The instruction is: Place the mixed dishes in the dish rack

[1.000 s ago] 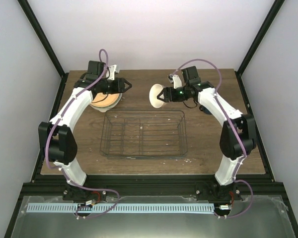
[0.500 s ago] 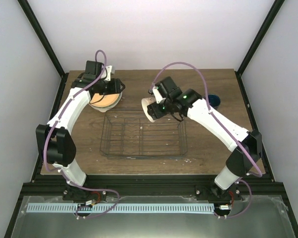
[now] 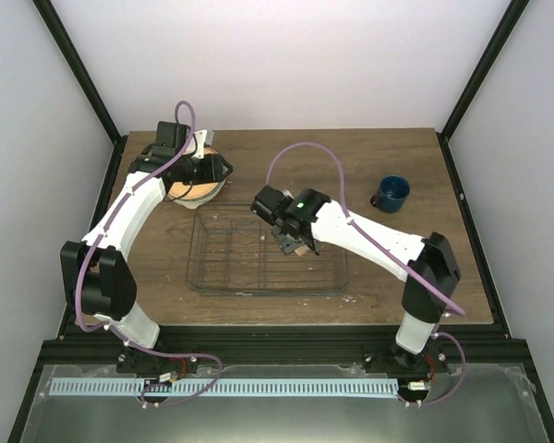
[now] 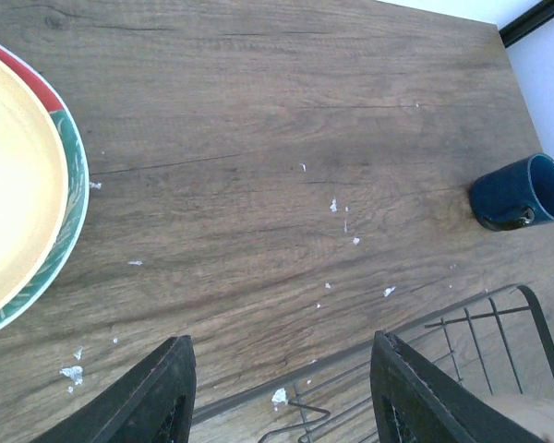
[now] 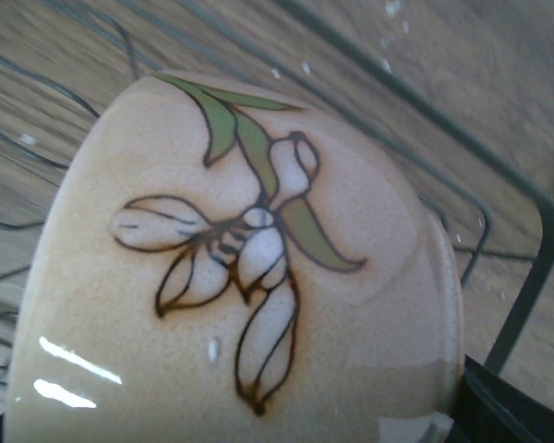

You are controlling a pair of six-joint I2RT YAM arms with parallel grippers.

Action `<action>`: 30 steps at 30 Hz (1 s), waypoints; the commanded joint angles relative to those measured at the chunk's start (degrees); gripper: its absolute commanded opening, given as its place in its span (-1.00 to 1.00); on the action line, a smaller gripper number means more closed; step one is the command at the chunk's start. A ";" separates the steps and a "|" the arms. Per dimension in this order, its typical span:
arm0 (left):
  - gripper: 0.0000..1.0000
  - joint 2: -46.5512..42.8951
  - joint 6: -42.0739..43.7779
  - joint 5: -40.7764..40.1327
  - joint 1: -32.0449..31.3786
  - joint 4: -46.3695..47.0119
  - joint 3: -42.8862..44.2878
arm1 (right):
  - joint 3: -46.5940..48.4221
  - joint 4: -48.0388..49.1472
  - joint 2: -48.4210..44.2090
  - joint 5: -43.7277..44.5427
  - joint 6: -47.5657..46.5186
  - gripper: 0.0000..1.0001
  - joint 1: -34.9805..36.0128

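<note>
The cream bowl [image 5: 240, 277], painted with a flower, fills the right wrist view. My right gripper [image 3: 288, 238] is shut on it, low over the right half of the dish rack [image 3: 263, 292], and rack wires [image 5: 526, 277] run just behind the bowl. My left gripper [image 4: 282, 397] is open and holds nothing. It hovers over bare table between the stacked plates and the rack's far left corner [image 4: 462, 318]. The orange-yellow plate [image 4: 9, 185] lies on the red and teal plate [image 4: 72, 185]. The dark blue mug [image 3: 391, 193] stands upright at the right.
Small white crumbs [image 4: 334, 205] dot the wooden table [image 3: 286, 152]. Black frame posts [image 3: 74, 65] rise at the back corners. The plate stack [image 3: 192, 191] sits just behind the rack's left end, partly under my left arm.
My right arm has swung toward the front, carrying the bowl from behind the rack to above it, which uncovers the mug. The left gripper has edged slightly over the plates.
</note>
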 commanded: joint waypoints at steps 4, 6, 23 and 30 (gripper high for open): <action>0.06 -2.14 -0.66 1.69 0.15 1.78 -1.16 | -3.11 -8.27 5.39 13.23 10.99 -0.53 0.79; 0.06 -2.28 -0.56 1.82 0.18 1.78 -1.26 | -3.25 -8.60 6.38 14.97 12.18 -0.54 0.82; 0.06 -2.42 -0.68 2.45 0.18 2.52 -2.09 | -3.43 -7.13 12.37 19.90 10.68 -0.21 1.27; 0.06 -2.51 -0.38 1.84 0.16 2.15 -2.06 | -3.91 -4.78 11.95 17.57 8.63 0.38 1.93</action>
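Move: The right hand holds the bowl over the dish rack. The rack's right part, where the bowl is to go, lies about 5 cm to this hand's right, 1 cm back and some 12 cm below. The rack's right end wire is roughly 12 cm right, 1 cm back and 9 cm below; the blue mug is about 24 cm right, 12 cm ahead and 13 cm below. From the left hand, the rack's right part is some 21 cm right, 18 cm back and 18 cm below. Keep the bowl pinched in the right gripper and lower it about 7 cm into the right part of the rack, carrying it some 5 cm right towards the end wire. Meanwhile swing the fingertips about 25 degrees to the right. Make most of the travel early, then ease off, and don't open the fingers. ##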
